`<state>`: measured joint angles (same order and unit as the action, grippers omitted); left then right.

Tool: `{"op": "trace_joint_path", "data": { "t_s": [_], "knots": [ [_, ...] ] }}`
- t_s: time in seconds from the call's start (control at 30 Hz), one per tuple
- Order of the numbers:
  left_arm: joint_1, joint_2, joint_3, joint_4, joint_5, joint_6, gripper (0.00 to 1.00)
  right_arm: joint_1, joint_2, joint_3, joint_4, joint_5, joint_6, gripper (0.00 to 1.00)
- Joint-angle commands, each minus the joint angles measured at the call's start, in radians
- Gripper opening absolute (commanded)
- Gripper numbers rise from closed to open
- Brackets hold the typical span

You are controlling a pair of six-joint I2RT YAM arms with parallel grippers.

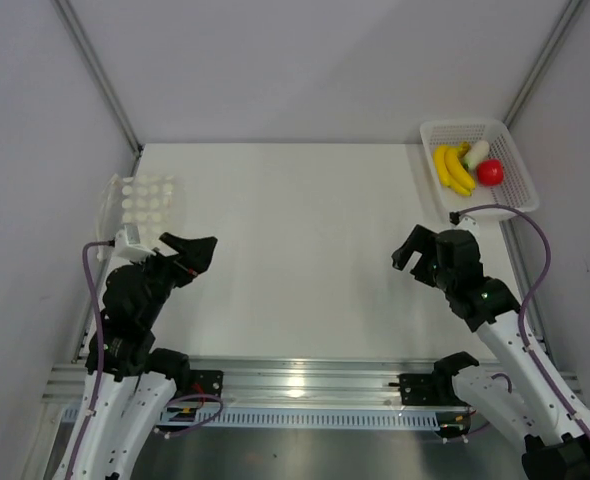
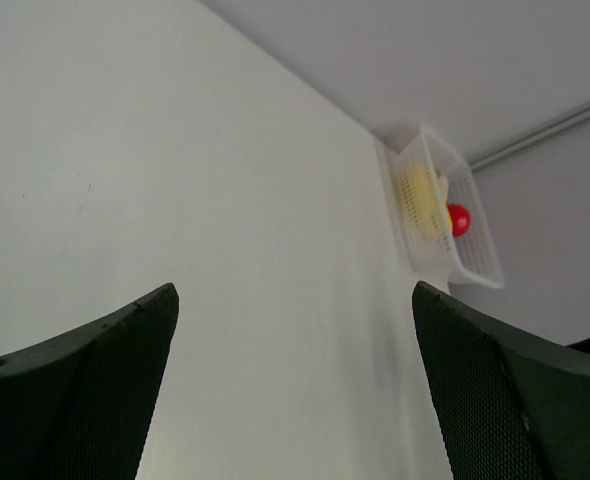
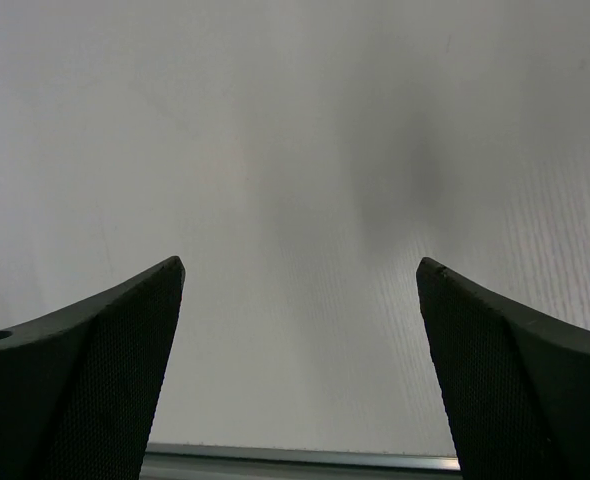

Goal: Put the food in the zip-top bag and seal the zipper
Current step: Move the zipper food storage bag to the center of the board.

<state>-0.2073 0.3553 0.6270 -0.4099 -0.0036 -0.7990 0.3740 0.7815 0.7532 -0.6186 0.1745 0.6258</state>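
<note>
The food lies in a white mesh basket at the table's far right corner: a yellow banana bunch, a white radish and a round red fruit. The left wrist view also shows the basket far off, with the red fruit and the banana bunch inside. The clear zip-top bag with whitish marks lies flat at the table's left edge; its zipper is too faint to make out. My left gripper hovers open just right of the bag. My right gripper is open over bare table, below the basket.
The white table is enclosed by grey walls with metal posts at the back corners. A metal rail runs along the near edge between the arm bases.
</note>
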Motion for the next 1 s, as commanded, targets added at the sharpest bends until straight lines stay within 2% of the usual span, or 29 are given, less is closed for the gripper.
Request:
{"op": "trace_joint_path", "data": {
  "t_s": [0.0,0.1,0.23,0.3,0.5,0.7,0.73,0.83,0.97],
  "knots": [
    [-0.003,0.013,0.002,-0.046,0.096,0.05,0.99,-0.062,0.067,0.06,0.014,0.016,-0.053,0.99],
    [-0.003,0.002,0.006,-0.021,0.057,0.06,0.99,-0.133,0.09,0.092,0.045,-0.053,-0.072,1.0],
    [-0.001,0.086,0.088,-0.056,-0.03,0.125,0.99,-0.181,0.107,0.083,0.14,-0.128,-0.09,0.99],
    [0.003,0.201,0.166,-0.137,-0.109,0.161,0.99,-0.181,0.131,0.08,0.195,-0.147,-0.083,0.99],
    [0.075,0.566,0.387,-0.256,-0.254,0.25,0.99,-0.15,0.301,0.101,0.321,-0.34,-0.054,0.99],
    [0.204,0.825,0.488,-0.198,-0.271,0.277,0.99,-0.052,0.384,0.141,0.333,-0.331,-0.118,0.99],
    [0.204,0.912,0.505,-0.195,-0.279,0.279,0.98,-0.047,0.387,0.141,0.335,-0.358,-0.117,0.99],
    [0.238,1.089,0.603,-0.181,-0.323,0.311,0.98,-0.034,0.374,0.126,0.355,-0.408,-0.124,0.99],
    [0.278,1.258,0.718,-0.176,-0.291,0.316,0.97,-0.024,0.329,0.115,0.344,-0.391,-0.156,0.99]
  ]
}}
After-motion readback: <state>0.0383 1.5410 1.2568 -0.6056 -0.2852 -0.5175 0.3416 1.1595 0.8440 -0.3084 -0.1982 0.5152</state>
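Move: The zip-top bag lies flat near the left side of the board, about 19 cm ahead of the left hand, 21 cm to its left and 25 cm below it. From the right hand the same bag is far across the board, roughly 63 cm left, 17 cm ahead and 17 cm lower. No other object stands near it, and both grippers are empty and open. The left hand swings out towards the bag, about 17 cm forward and 12 cm left, sinking some 11 cm mostly late on, while its wide-open fingers tip about 40 degrees downward and turn left. The right hand, also open, goes forward some 6 cm, easing right at first, then sweeps left towards the board's middle, turning about 20 degrees counter-clockwise. ##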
